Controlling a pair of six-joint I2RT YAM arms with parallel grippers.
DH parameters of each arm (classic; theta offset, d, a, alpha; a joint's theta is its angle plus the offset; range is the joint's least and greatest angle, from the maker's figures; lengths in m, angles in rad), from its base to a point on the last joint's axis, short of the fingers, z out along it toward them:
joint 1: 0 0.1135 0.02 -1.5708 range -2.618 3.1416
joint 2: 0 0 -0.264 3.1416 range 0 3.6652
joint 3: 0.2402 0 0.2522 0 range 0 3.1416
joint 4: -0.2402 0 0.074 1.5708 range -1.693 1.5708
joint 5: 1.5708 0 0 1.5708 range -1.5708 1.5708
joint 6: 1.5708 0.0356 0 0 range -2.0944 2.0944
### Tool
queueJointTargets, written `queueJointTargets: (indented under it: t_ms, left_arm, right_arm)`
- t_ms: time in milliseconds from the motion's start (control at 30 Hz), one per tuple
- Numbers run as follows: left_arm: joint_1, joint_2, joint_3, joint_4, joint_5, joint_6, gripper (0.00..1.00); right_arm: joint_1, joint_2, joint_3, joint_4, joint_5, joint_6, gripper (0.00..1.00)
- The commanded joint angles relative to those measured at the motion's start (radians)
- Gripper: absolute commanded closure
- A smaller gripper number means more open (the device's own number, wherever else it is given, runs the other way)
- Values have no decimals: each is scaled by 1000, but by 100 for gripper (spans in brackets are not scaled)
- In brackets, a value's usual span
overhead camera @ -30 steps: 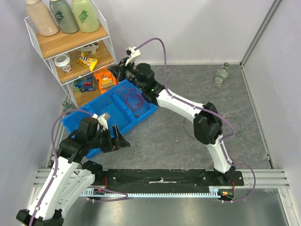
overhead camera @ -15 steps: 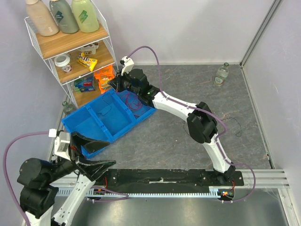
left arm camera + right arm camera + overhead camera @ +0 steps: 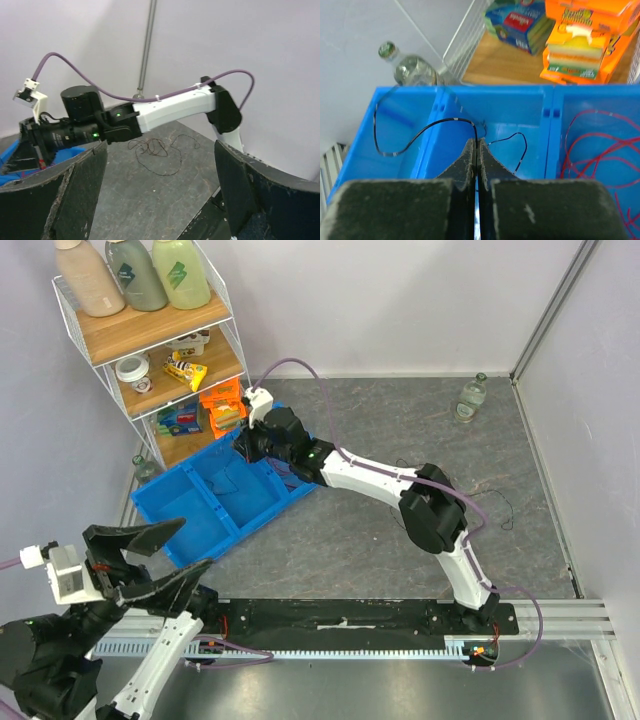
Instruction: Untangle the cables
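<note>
My right gripper (image 3: 476,143) is shut on a thin black cable (image 3: 422,131), low over the blue bin (image 3: 431,150). The cable arcs left over a divider into the far-left compartment, and another loop of it lies in the middle one. Red cables (image 3: 600,145) lie bunched in the right compartment. In the top view the right gripper (image 3: 247,446) reaches into the bin (image 3: 170,502). My left gripper (image 3: 195,545) is open and empty, pulled back to the near-left corner. A tangle of dark thin cables (image 3: 154,149) lies on the grey table beyond its fingers (image 3: 55,195).
A wire shelf (image 3: 150,350) with bottles, sponges and boxes stands at the back left, right behind the bin. A glass bottle (image 3: 410,67) stands between bin and wall; another (image 3: 471,397) stands at the back right. A loose black cable (image 3: 500,505) lies by the right arm's elbow.
My left arm has drawn back from the bin's near edge to the near-left corner, its jaws opening wider. The right gripper, still shut, has moved nearer and lower over the bin.
</note>
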State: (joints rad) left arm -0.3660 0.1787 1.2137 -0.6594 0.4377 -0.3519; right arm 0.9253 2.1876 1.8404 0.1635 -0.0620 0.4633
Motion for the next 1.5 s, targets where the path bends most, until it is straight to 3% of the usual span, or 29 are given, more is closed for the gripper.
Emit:
queueJointTargets:
  t_ms: [0, 333, 533, 800, 1000, 1233, 1333, 1467]
  left_arm:
    - [2, 19, -49, 60, -59, 42, 7]
    - [4, 19, -138, 69, -67, -1, 7]
    - [4, 27, -140, 61, -67, -16, 7]
    - [4, 21, -151, 50, -68, -33, 7]
    - [2, 24, -201, 58, -56, -51, 7]
    - [2, 74, -281, 113, -16, -59, 7]
    - [2, 110, -299, 152, 28, -53, 6]
    - [1, 137, -376, 236, 64, -82, 7]
  right_arm:
    - [23, -127, -59, -62, 89, -55, 100]
    - [72, -56, -9, -289, 284, -12, 99]
    - [104, 87, 198, -383, 252, 11, 88]
    - [102, 48, 175, -429, 226, -15, 67]
    - [87, -194, -94, -437, 269, -89, 42]
    - [-72, -587, -600, -430, 342, -52, 33]
    - [-163, -766, -801, -479, 468, 1, 21]
    - [-316, -964, -981, -648, 684, 193, 2]
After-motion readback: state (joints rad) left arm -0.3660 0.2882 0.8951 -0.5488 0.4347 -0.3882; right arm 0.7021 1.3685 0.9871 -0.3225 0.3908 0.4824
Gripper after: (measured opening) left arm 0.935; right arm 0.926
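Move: The black cable still pinched in the right fingers is bound for the blue bin's middle compartment, centred about 3 cm ahead, 6 cm left and 17 cm below the right hand. The compartment with the red cables is roughly 15 cm ahead and 8 cm right; the remaining cable on the table is some 52 cm right and 2 cm ahead, about 21 cm below. From the left hand, the middle compartment lies about 36 cm ahead, 4 cm left and 40 cm below. The black cable is lowered some 6 cm towards the middle compartment as the right fingers open and let go; the right hand then sweeps fast about 34 cm right towards the remaining table cable, drawing slightly back, turning clockwise and tipping its opened fingers downward. The open, empty left hand goes forward and down about 10 cm each towards the bin. ##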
